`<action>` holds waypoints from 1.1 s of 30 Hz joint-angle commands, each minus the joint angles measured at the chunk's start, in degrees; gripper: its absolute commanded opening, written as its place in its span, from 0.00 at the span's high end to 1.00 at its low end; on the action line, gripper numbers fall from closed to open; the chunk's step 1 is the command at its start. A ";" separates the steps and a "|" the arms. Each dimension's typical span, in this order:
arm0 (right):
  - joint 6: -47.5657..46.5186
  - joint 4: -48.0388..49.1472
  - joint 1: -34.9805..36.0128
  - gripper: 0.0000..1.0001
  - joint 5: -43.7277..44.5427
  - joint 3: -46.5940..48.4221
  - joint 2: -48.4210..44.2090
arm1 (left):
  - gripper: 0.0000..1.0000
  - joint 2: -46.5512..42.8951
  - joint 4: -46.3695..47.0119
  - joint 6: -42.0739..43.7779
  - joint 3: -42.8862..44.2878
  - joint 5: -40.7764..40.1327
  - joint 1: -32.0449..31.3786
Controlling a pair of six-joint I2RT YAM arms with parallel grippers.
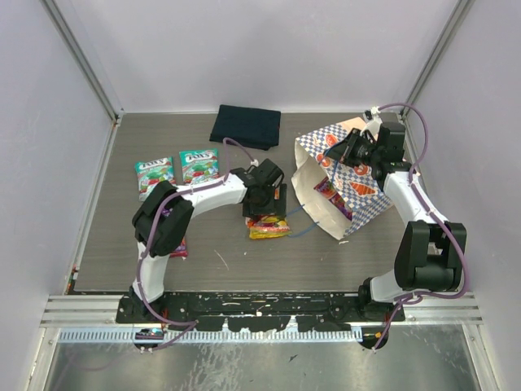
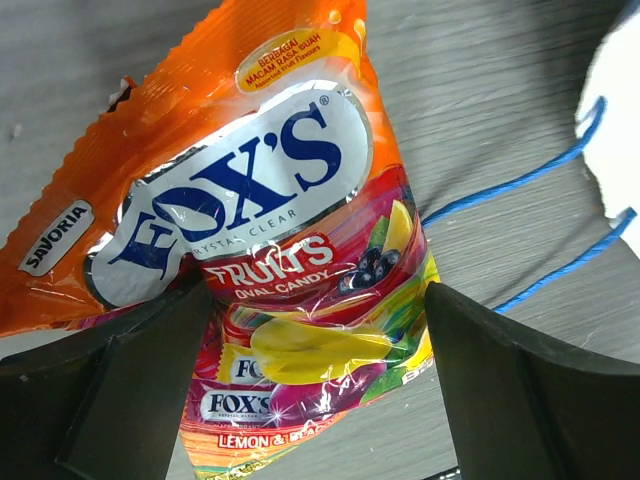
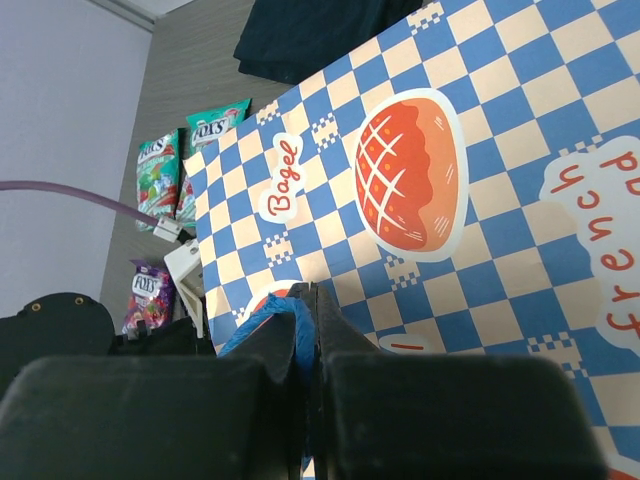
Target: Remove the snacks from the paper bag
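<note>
The paper bag [image 1: 365, 198] lies tipped on its side at the right, its cream mouth facing left, with a pouch [image 1: 329, 194] showing inside. My right gripper [image 3: 318, 300] is shut on the bag's blue cord handle [image 3: 280, 322] against the checkered wall [image 3: 480, 270]. My left gripper [image 2: 320, 400] hangs open over an orange pouch [image 2: 230, 170] with a yellow-red lower part; its fingers [image 2: 130, 390] stand on either side of it. In the top view this gripper [image 1: 266, 204] is just above that pouch [image 1: 269, 227].
Two teal pouches [image 1: 155, 175] [image 1: 199, 164] lie at the left. A purple pouch [image 1: 177, 247] sits partly under the left arm. A dark navy folded cloth [image 1: 245, 126] lies at the back. The bag's other blue cord [image 2: 560, 160] trails on the table beside the orange pouch.
</note>
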 commanded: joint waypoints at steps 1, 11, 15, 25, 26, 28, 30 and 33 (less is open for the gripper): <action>-1.21 1.85 0.21 0.99 0.38 1.39 -0.25 | 0.08 5.87 4.76 12.30 0.43 4.06 2.27; -1.18 1.69 0.26 0.99 0.38 1.40 -0.30 | 0.10 -5.07 -0.41 17.80 1.44 -4.93 3.74; -0.85 2.01 0.26 0.99 0.21 1.36 -0.20 | 0.12 -9.34 -1.51 17.77 0.58 -10.72 1.20; -0.45 2.28 0.28 0.99 0.04 1.32 -0.38 | 0.25 -8.70 -1.72 9.72 -3.46 -14.13 -0.97; -0.51 2.24 0.26 0.99 0.07 1.38 -0.44 | 0.26 -7.94 -1.45 9.12 -3.65 -14.18 -1.00; -0.75 1.94 0.26 0.99 0.19 1.51 -0.51 | 0.28 -6.58 -1.11 8.52 -3.48 -14.67 -0.99; -0.84 1.93 0.26 0.99 0.16 1.61 -0.47 | 0.29 -5.43 -1.05 8.31 -2.87 -15.23 -0.87; -0.82 1.94 0.26 0.99 0.05 1.72 -0.31 | 0.29 -3.66 -1.05 8.70 -1.32 -16.09 -0.46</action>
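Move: The left gripper stands wide open and low over the orange Fox's candy bag. The bag's middle is about 2 cm ahead of the hand, 1 cm to its left and 2 cm below. The paper bag's blue handle lies some 9 cm to the hand's right and 3 cm back; the paper bag's middle is about 20 cm right and 10 cm ahead. From the right gripper, the candy bag lies roughly 13 cm left, 9 cm back and 17 cm below. Ease the left gripper forward about 4 cm, low over the candy bag, then swing it left and lift it some 5 cm, drawing back a little. Lower it again by around 4 cm over the candy bag, fingers part-closing to straddle the printed lemon, while the tips swing forward and left, 15 degrees or so. Keep the right gripper still, shut on the paper bag's handle. ##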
